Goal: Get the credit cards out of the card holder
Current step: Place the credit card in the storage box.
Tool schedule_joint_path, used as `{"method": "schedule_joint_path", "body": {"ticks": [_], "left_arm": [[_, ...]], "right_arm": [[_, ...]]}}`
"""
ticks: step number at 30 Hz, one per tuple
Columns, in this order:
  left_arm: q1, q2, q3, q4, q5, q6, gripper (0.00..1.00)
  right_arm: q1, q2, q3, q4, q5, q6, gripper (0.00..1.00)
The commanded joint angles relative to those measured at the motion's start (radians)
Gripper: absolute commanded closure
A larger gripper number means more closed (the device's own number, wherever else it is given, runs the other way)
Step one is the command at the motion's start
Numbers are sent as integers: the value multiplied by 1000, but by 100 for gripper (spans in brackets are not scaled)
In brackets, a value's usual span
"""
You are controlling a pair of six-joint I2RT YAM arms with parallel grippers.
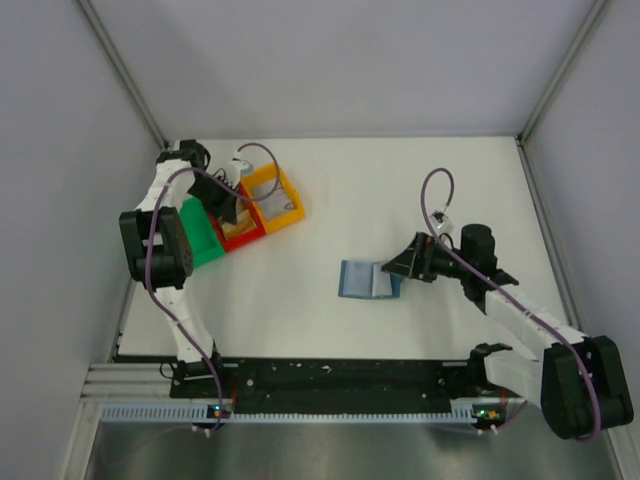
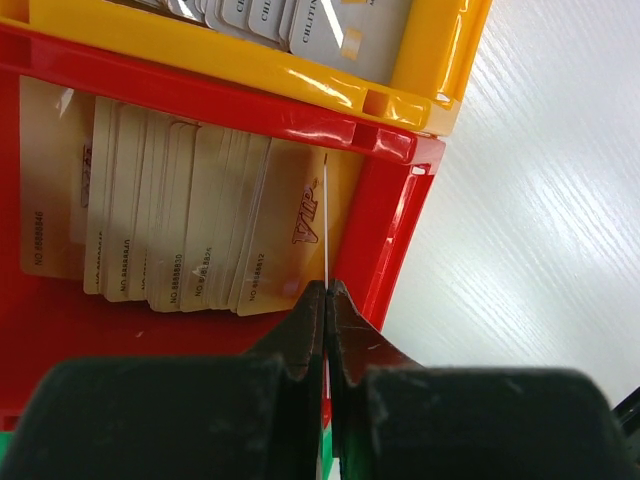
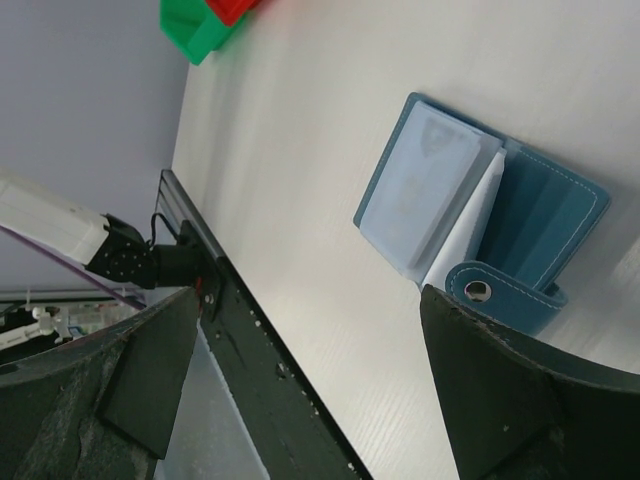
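The blue card holder (image 1: pixel 365 279) lies open on the white table, its paler inner pockets (image 3: pixel 420 185) facing up and its snap tab (image 3: pixel 480 292) next to my right finger. My right gripper (image 1: pixel 397 268) is open at the holder's right edge, with nothing between its fingers in the right wrist view (image 3: pixel 308 295). My left gripper (image 1: pixel 232 205) hangs over the red tray (image 1: pixel 243 230). In the left wrist view it (image 2: pixel 327 290) is shut on a thin card (image 2: pixel 326 220) seen edge-on above the tray's right inner wall (image 2: pixel 385 240).
A stack of beige cards (image 2: pixel 180 220) lies in the red tray. The yellow tray (image 1: pixel 275 198) with grey cards (image 2: pixel 300 20) adjoins it, and a green tray (image 1: pixel 200 238) stands on its other side. The black rail (image 1: pixel 340 378) runs along the near edge.
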Motion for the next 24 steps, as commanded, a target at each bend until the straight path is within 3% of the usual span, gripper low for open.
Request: {"method": "schedule_joint_path", "body": {"ticks": [1,3,6,7,15,20,21,23,24], "left_arm": [[5,8,21,-6,29,13,99],[5,11,27,1,20,-3,88],[3,-1,24,4,12,-26,50],[3,-7,21,6,6,-36,43],[3,-142,19,60,-65,-139,31],[2,-310,-19,188,-77,-349,23],[2,-355,-39,228,-63,-397,19],[2,-450,-132,341,-28,-525,1],[2,-504,-162,406,4,-578,1]], "right_arm": [[13,5,28,42,-12,-3,9],[11,5,28,42,-12,-4,9],[13,5,30,42,-12,-3,9],[11,5,28,42,-12,-3,9],[11,-7,33,36,-6,-9,9],[11,-22,65,-49,42,-61,9],[14,-27,76,-74,56,-73,9],[25,-30,103,-132,103,-116,9],[34,-33,122,-167,126,-131,9]]}}
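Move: The left hand, card still pinched and hanging from its tips, is over the near part of the red compartment, whose middle is about 4 cm ahead, 2 cm left and 5 cm below. The yellow compartment's middle is some 9 cm ahead and 8 cm right, the green one's about 1 cm back and 13 cm left. From the right hand, the red compartment lies roughly 13 cm ahead, 41 cm left and 11 cm lower. Holding almost still over the red compartment, the left hand opens its fingers from shut to lose their pinch on the card. It then rises with growing speed, about 11 cm straight up and clear of the box, turning some 15 degrees counter-clockwise while the downward-pointing fingers swing forward about as much and spread to nearly full width. ##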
